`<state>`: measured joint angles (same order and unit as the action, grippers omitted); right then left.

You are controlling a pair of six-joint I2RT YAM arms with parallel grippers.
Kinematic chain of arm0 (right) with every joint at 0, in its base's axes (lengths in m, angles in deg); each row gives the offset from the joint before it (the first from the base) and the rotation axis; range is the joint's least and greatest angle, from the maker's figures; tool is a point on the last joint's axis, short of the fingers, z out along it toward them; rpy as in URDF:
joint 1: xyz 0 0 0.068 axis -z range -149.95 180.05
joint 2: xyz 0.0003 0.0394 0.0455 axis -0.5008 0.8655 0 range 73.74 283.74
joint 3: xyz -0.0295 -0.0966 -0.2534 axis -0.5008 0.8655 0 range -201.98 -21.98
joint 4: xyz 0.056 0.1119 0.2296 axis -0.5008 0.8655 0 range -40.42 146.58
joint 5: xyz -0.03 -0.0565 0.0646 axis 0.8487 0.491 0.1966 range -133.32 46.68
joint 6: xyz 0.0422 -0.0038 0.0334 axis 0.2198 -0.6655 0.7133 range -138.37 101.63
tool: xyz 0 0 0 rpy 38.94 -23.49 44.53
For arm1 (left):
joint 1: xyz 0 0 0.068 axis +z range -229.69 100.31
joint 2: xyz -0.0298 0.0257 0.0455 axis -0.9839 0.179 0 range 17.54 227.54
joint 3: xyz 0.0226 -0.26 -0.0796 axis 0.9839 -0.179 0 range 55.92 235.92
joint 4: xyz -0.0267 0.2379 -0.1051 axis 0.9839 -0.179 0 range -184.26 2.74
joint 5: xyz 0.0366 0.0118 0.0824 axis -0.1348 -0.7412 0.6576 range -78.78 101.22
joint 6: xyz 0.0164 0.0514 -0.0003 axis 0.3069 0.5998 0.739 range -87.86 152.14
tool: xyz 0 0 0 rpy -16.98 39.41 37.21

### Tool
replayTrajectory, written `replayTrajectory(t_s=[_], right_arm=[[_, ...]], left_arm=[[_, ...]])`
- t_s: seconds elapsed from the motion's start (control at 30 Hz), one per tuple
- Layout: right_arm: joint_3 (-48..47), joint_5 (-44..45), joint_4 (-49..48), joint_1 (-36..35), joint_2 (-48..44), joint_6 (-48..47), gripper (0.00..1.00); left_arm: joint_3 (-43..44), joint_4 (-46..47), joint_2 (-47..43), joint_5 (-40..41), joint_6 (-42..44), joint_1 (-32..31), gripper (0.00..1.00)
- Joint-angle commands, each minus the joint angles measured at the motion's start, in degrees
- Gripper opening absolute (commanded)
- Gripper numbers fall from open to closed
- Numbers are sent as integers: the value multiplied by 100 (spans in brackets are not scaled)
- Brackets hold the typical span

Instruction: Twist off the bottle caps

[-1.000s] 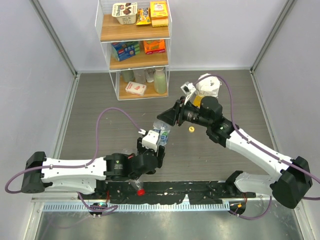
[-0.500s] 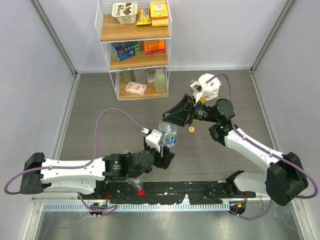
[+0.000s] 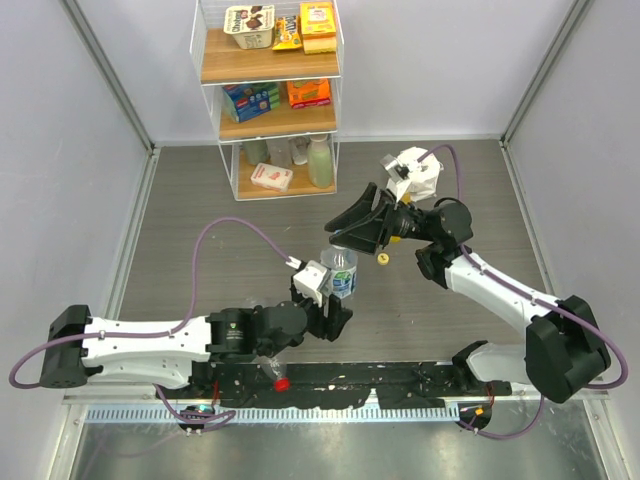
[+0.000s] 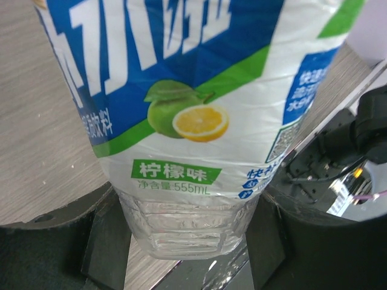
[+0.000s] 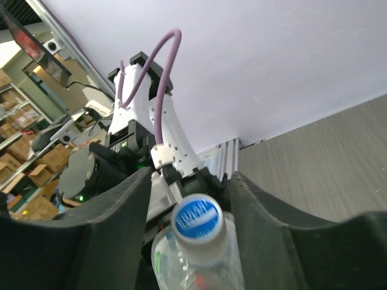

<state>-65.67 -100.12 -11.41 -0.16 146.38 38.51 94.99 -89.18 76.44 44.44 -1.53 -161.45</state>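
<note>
My left gripper is shut on the lower body of a clear bottle with a blue label, holding it upright above the table. In the left wrist view the bottle fills the frame, its base pinched between the two fingers. Its white cap with a blue top sits between the fingers of my right gripper, which is open with a small gap on each side. A loose yellow cap lies on the table just right of the bottle. A red cap rests by the near rail.
A wire shelf rack with boxed goods stands at the back, a pale green bottle on its lowest level. A crumpled white bag lies behind my right wrist. A black rail runs along the near edge.
The left arm carried the bottle slightly right and up. The right gripper followed, turned at the wrist, and its jaws spread a little off the cap.
</note>
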Motion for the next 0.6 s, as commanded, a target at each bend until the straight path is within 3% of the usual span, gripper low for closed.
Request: replayTrajectory(t_s=[0.0,0.03,0.17,0.4,0.57], right_arm=[[-246,502,-134,51,-303,105,69],[-298,642,320,60,-347,-175,80],[-492,1431,2164,42,-698,-1255,96],[-1159,3163,4900,16,-1085,-2286,100],[-1502,3938,5799,-221,-1015,-2524,100]], left_arm=[[-215,-398,-71,-87,71,-25,0],[-224,-415,-88,-87,71,-25,0],[-286,-424,-176,-25,62,-33,0],[-207,-599,-124,325,10,-33,0],[144,-1011,174,835,-60,-51,0]])
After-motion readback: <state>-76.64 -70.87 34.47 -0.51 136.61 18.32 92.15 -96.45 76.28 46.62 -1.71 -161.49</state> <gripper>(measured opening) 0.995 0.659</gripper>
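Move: The blue cap of the clear bottle sits right between the right hand's fingertips, within about 1 cm below its hand point; the bottle's body hangs some 9 cm below and 2 cm back. On the table about 30 cm down, the loose yellow cap lies some 17 cm ahead and 11 cm right, the yellow bottle roughly 22 cm ahead and 15 cm right. From the left hand, gripping the bottle near its base, the blue cap is about 16 cm up, 4 cm ahead and 2 cm right. The blue cap comes free of the right fingers as they spread from part-open to fully wide; the right hand draws away forward, about 8 cm, and a little right, swinging some 30 degrees clockwise. The left hand keeps its grip on the clear bottle, sinks about 4 cm, mostly early on, and drifts 3 cm left, rolling about 10 degrees left side up. ##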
